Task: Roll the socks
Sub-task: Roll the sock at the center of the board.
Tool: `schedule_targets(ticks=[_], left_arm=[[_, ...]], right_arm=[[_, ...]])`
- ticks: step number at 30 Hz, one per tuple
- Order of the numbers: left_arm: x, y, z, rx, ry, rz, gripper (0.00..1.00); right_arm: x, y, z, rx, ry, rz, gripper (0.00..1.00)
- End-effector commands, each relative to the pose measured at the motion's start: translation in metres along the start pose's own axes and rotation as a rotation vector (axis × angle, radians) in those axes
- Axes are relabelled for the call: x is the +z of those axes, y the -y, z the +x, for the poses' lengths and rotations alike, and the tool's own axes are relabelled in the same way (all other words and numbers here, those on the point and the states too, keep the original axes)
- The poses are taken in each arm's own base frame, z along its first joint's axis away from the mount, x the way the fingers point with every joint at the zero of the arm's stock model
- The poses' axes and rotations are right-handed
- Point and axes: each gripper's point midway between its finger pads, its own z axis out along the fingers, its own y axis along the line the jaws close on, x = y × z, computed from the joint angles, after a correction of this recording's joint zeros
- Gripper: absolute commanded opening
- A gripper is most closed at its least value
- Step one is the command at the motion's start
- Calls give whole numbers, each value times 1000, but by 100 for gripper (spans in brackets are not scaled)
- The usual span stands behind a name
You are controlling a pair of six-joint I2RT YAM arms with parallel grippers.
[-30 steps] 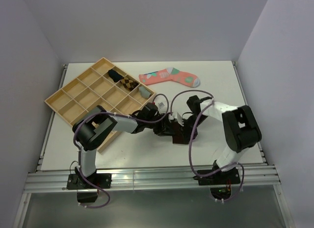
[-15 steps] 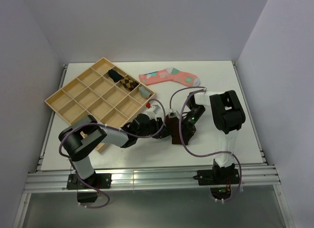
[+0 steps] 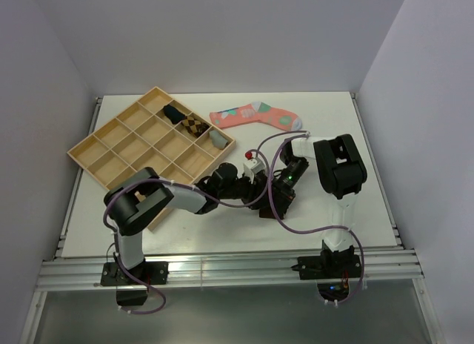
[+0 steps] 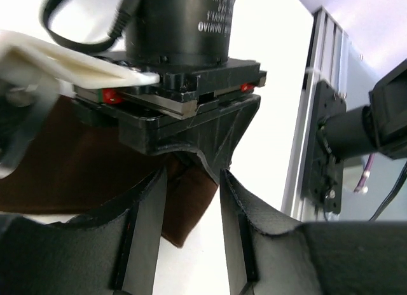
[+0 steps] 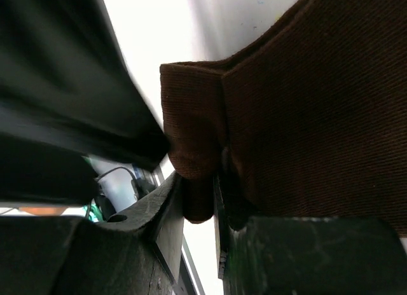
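Note:
The dark brown sock (image 5: 305, 110) lies on the white table between both grippers, seen as a dark patch (image 3: 264, 206) in the top view. My right gripper (image 5: 198, 193) is shut on a folded edge of this sock. My left gripper (image 4: 192, 175) faces it from the left, open, with the sock's corner (image 4: 184, 212) lying by its left finger (image 4: 145, 231) and bare table in the gap. In the top view the left gripper (image 3: 254, 187) and right gripper (image 3: 277, 197) almost touch. A small grey rolled sock (image 3: 217, 139) sits in the tray.
A wooden tray (image 3: 111, 147) with several compartments stands at the back left, holding a dark roll (image 3: 174, 113) and a checked roll (image 3: 194, 124). A pink patterned sock (image 3: 255, 116) lies flat behind the grippers. The right gripper's body (image 4: 184, 72) fills the left wrist view ahead.
The left gripper's jaws have widened and let go of the brown sock, and its wrist has shifted slightly back. The right gripper keeps its pinch; its arm folded upright earlier.

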Motion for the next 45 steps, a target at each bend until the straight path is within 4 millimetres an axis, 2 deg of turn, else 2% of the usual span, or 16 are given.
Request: schedule_targets(ticks=[1, 15, 21, 23, 27, 32, 36, 37, 38, 39, 42, 45], left_arm=[[8, 4, 8, 52, -50, 82, 45], [11, 6, 32, -11, -123, 149, 43], [15, 7, 45, -98, -166, 176, 26], [17, 6, 48, -125, -175, 178, 26], [16, 13, 49, -163, -179, 205, 34], [18, 19, 52, -210, -198, 217, 32], [22, 15, 59, -233, -235, 167, 18], [23, 15, 62, -237, -247, 154, 5], [25, 11, 62, -244, -248, 125, 0], [27, 11, 61, -246, -250, 117, 0], [28, 2, 67, -292, -274, 29, 0], [26, -8, 77, -351, -306, -42, 0]], right_arm=[[-3, 15, 0, -11, -19, 50, 4], [-3, 16, 1, 1, -12, 65, 4], [-5, 19, -4, 5, 8, 97, 3], [-5, 19, -4, 7, 10, 100, 4], [-6, 20, -5, 6, 18, 108, 3], [-9, 25, -10, 8, 38, 159, 3], [-12, 29, -13, 14, 54, 205, 3], [-13, 29, -14, 15, 58, 212, 4], [-14, 30, -14, 11, 61, 218, 4], [-14, 30, -15, 14, 65, 223, 4], [-19, 32, -20, -2, 104, 288, 13], [-23, 36, -21, -5, 146, 366, 29]])
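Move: The brown sock's small roll, where the left fingers will shut, lies about 5 cm below the left hand, some 2 cm nearer the base and 2 cm to its right. It is already pinched by the right hand, its free end about 1 cm back and 1 cm left of those pads. The sock's flat part spreads about 4 cm forward of the roll and 2 cm to its right. The grey sock in the tray lies roughly 19 cm ahead and 17 cm left of the left hand. Down about 4.5 cm, with some 2 cm back and then 2 cm right, the left hand comes onto the sock's roll beside the right fingertips, tipping nearly 20 degrees. Its half-open fingers narrow in stages, then shut, pinching the roll's end. The right hand keeps its grip almost still, then eases about 1.5 cm right, tilting some 10 degrees. ##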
